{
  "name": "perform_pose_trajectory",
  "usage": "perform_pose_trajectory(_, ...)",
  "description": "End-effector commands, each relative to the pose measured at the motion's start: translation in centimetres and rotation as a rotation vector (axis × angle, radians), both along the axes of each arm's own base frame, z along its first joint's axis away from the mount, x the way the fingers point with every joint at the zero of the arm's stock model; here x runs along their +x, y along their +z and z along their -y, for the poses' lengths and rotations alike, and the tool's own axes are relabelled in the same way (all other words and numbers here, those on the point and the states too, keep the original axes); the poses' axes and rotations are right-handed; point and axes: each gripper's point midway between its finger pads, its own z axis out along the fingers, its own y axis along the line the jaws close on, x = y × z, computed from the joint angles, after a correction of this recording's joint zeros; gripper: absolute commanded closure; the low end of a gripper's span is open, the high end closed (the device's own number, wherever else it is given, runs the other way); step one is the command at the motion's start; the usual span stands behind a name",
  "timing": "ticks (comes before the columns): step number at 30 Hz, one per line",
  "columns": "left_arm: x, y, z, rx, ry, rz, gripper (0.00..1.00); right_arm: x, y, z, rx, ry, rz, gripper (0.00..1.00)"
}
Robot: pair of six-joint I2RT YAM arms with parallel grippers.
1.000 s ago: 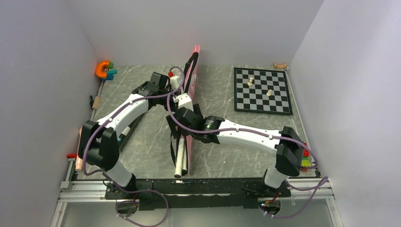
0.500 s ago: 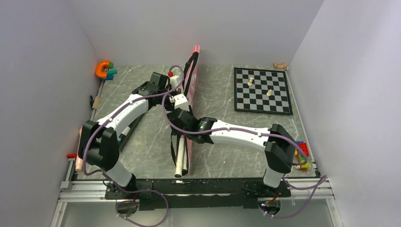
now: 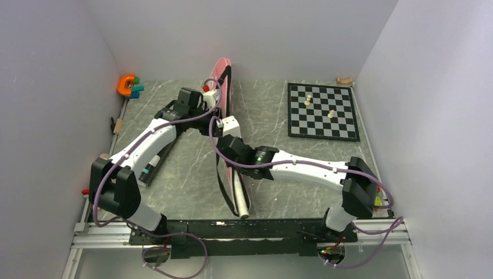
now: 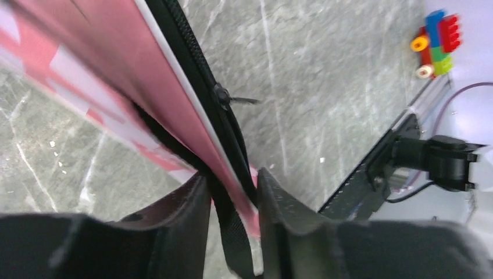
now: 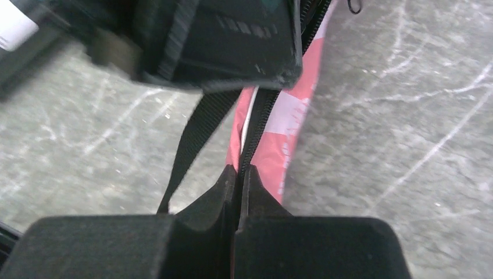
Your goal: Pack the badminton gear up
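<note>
The pink racket bag [image 3: 222, 75] stands on its long edge across the middle of the table, its top leaning left. A white racket handle [image 3: 241, 202] sticks out of its near end. My left gripper [image 3: 213, 100] is at the bag's upper part. In the left wrist view its jaws [image 4: 232, 180] stand a little apart, with the bag's zip edge [image 4: 192, 64] and black strap [image 4: 235, 232] loose between them. My right gripper [image 3: 223, 132] sits just below it, shut [image 5: 239, 171] on the bag's zip edge [image 5: 258, 125]. A black tube [image 3: 152, 167] lies under my left forearm.
A chessboard [image 3: 322, 110] with pale pieces lies at the back right. An orange and teal toy [image 3: 129, 86] sits in the back left corner. Coloured bricks [image 4: 436, 43] lie by the right rail. Walls close in on three sides.
My right gripper has shut on the bag's zip edge. The left jaws have parted slightly. The bag's top has swung left and its near end, with the handle, has shifted right.
</note>
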Motion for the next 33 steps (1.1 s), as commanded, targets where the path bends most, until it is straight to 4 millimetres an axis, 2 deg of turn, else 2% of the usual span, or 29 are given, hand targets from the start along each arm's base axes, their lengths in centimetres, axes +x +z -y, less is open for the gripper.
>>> perform_pose_trajectory(1,0.2,7.5,0.0,-0.104,-0.108,0.195,0.55,-0.6,0.7,3.2,-0.101,0.044,0.046,1.00)
perform_pose_trajectory(4,-0.3,8.2,-1.2,-0.102,-0.171,0.186,0.45,-1.0,-0.3,5.5,-0.186,0.064,0.079,1.00)
perform_pose_trajectory(8,-0.9,8.8,-2.9,-0.069,-0.299,0.255,0.41,-1.7,-0.9,7.2,-0.214,0.091,0.132,1.00)
perform_pose_trajectory(13,-0.5,9.5,-5.3,0.085,-0.412,0.396,0.41,-2.4,0.3,8.0,-0.265,0.112,0.246,1.00)
perform_pose_trajectory(16,0.0,10.8,-6.3,0.151,-0.453,0.480,0.41,-2.2,1.6,8.4,-0.344,0.101,0.334,1.00)
perform_pose_trajectory(21,0.1,14.6,-6.2,0.120,-0.526,0.711,0.41,-2.0,5.3,8.9,-0.517,0.069,0.565,1.00)
perform_pose_trajectory(24,0.0,15.5,-6.4,0.129,-0.555,0.821,0.41,-2.3,6.2,9.2,-0.597,0.051,0.660,1.00)
perform_pose_trajectory(27,-0.1,15.5,-6.8,0.170,-0.635,0.929,0.39,-3.1,6.5,9.4,-0.670,0.055,0.742,1.00)
perform_pose_trajectory(33,0.5,14.5,-7.4,0.278,-0.727,1.043,0.22,-4.4,7.5,10.2,-0.807,0.028,0.895,1.00)
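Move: The racket bag stands on edge between my hands. Its middle is level with my left hand front to back, about 4 cm to its right and 7 cm lower; the black tube lies roughly 25 cm to that hand's left, 3 cm back and 14 cm down. From my right hand, shut on the zip edge, the bag's middle is some 6 cm ahead, 1 cm left and 7 cm down; the chessboard is about 20 cm ahead, 38 cm right and 15 cm down. My left hand, already loosening, opens further, comes free of the bag's zip edge and lifts about 14 cm while drifting left, rolling clockwise about its fingers. My right hand keeps its pinch on the zip edge and draws the bag some 9 cm right and a little back, dipping at first, then rising, while it rolls about 65 degrees the opposite way. ##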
